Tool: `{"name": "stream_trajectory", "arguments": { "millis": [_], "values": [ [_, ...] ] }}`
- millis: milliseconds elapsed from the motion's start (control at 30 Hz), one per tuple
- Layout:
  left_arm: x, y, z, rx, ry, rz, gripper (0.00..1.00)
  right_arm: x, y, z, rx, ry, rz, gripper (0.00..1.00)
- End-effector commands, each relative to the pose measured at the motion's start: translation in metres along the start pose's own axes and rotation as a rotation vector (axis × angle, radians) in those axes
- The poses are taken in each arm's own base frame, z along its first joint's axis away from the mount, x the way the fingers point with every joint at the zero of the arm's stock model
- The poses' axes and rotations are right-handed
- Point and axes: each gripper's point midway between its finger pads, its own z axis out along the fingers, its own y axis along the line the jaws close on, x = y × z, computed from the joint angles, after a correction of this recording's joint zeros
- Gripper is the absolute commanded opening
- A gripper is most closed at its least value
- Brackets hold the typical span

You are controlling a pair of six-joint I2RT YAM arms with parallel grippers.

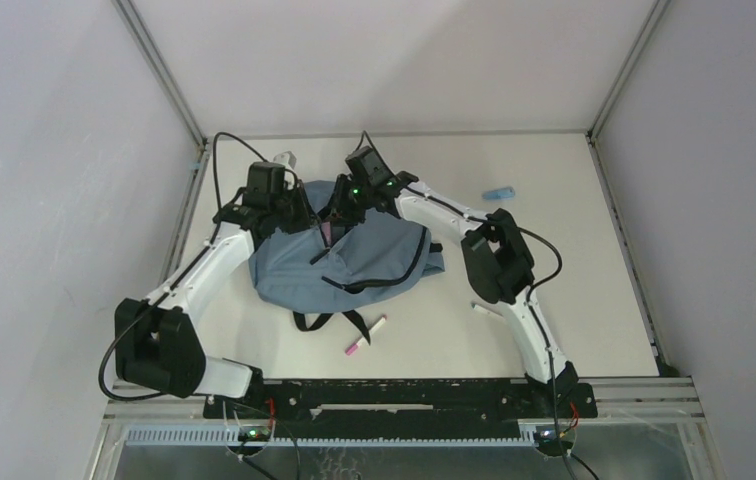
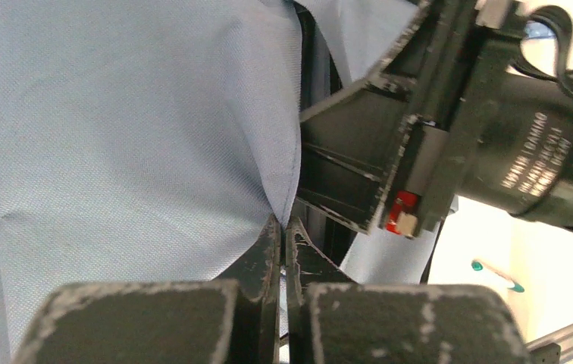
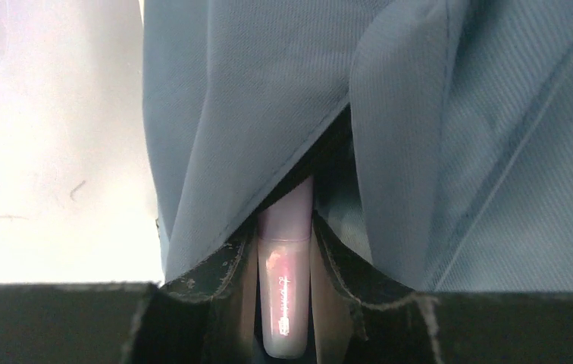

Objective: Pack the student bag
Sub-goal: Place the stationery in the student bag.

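The student bag (image 1: pixel 364 262), soft blue-grey with black straps and zips, lies in the middle of the table. My left gripper (image 2: pixel 283 225) is shut on a fold of the bag's fabric (image 2: pixel 154 129) at the edge of its opening, near the bag's far left (image 1: pixel 299 215). My right gripper (image 3: pixel 286 227) is shut on a pale pink marker (image 3: pixel 286 292). The marker's far end points into the dark gap between the bag's folds (image 3: pixel 268 114). From above, the right gripper (image 1: pixel 339 215) hangs over the bag's far edge, close beside the left one.
A second pink marker (image 1: pixel 366 335) lies near the bag's straps at the front. A white pen (image 1: pixel 486 310) rests by the right arm, a small blue item (image 1: pixel 499 192) at the back right, a white object (image 1: pixel 284 158) at the back left. A green-tipped pen (image 2: pixel 498 275) shows beyond the right arm's wrist (image 2: pixel 526 152).
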Motion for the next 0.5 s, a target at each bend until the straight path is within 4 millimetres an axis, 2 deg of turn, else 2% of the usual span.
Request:
{"name": "stream_trajectory", "arguments": {
  "millis": [0,33,67,100,133,167,200,300,467],
  "values": [
    [-0.014,-0.022,-0.014,0.114,-0.076,0.008,0.0,-0.013,0.024,-0.004,-0.047,-0.013,0.005,0.0],
    [-0.013,-0.022,-0.013,0.115,-0.074,0.007,0.0,-0.016,0.026,-0.004,-0.054,-0.02,0.005,0.0],
    [-0.013,-0.022,-0.013,0.114,-0.074,0.004,0.0,-0.018,0.029,-0.006,-0.064,-0.022,0.003,0.11],
    [-0.012,-0.021,-0.012,0.11,-0.07,0.0,0.0,-0.019,0.032,-0.01,-0.074,-0.025,-0.006,0.3],
    [-0.012,-0.02,-0.012,0.109,-0.07,-0.002,0.0,-0.018,0.034,-0.013,-0.076,-0.031,-0.016,0.41],
    [-0.011,-0.019,-0.011,0.104,-0.067,-0.004,0.0,-0.016,0.032,-0.017,-0.071,-0.034,-0.024,0.52],
    [-0.011,-0.019,-0.011,0.1,-0.066,-0.005,0.0,-0.015,0.034,-0.024,-0.075,-0.044,-0.033,0.56],
    [-0.009,-0.013,-0.007,0.072,-0.061,-0.01,0.0,-0.013,0.043,-0.051,-0.099,-0.085,-0.061,0.57],
    [-0.009,-0.011,-0.003,0.069,-0.05,-0.016,0.0,-0.01,0.049,-0.084,-0.094,-0.123,-0.109,0.57]
  ]
}}
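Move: The pink pencil case is already in the right hand's fingers, inside the bag's opening, its middle about 1 cm back and 1 cm below. The student bag's middle is some 5 cm back, 3 cm right and 6 cm below; the bag flap pinched by the left hand is roughly 3 cm left, level fore and aft, and 3 cm up. From the left hand, the case is about 4 cm right, 1 cm back and 4 cm below. Right fingers open, release the pink pencil case and retreat back and right about 3 cm; left keeps pinching the flap. ##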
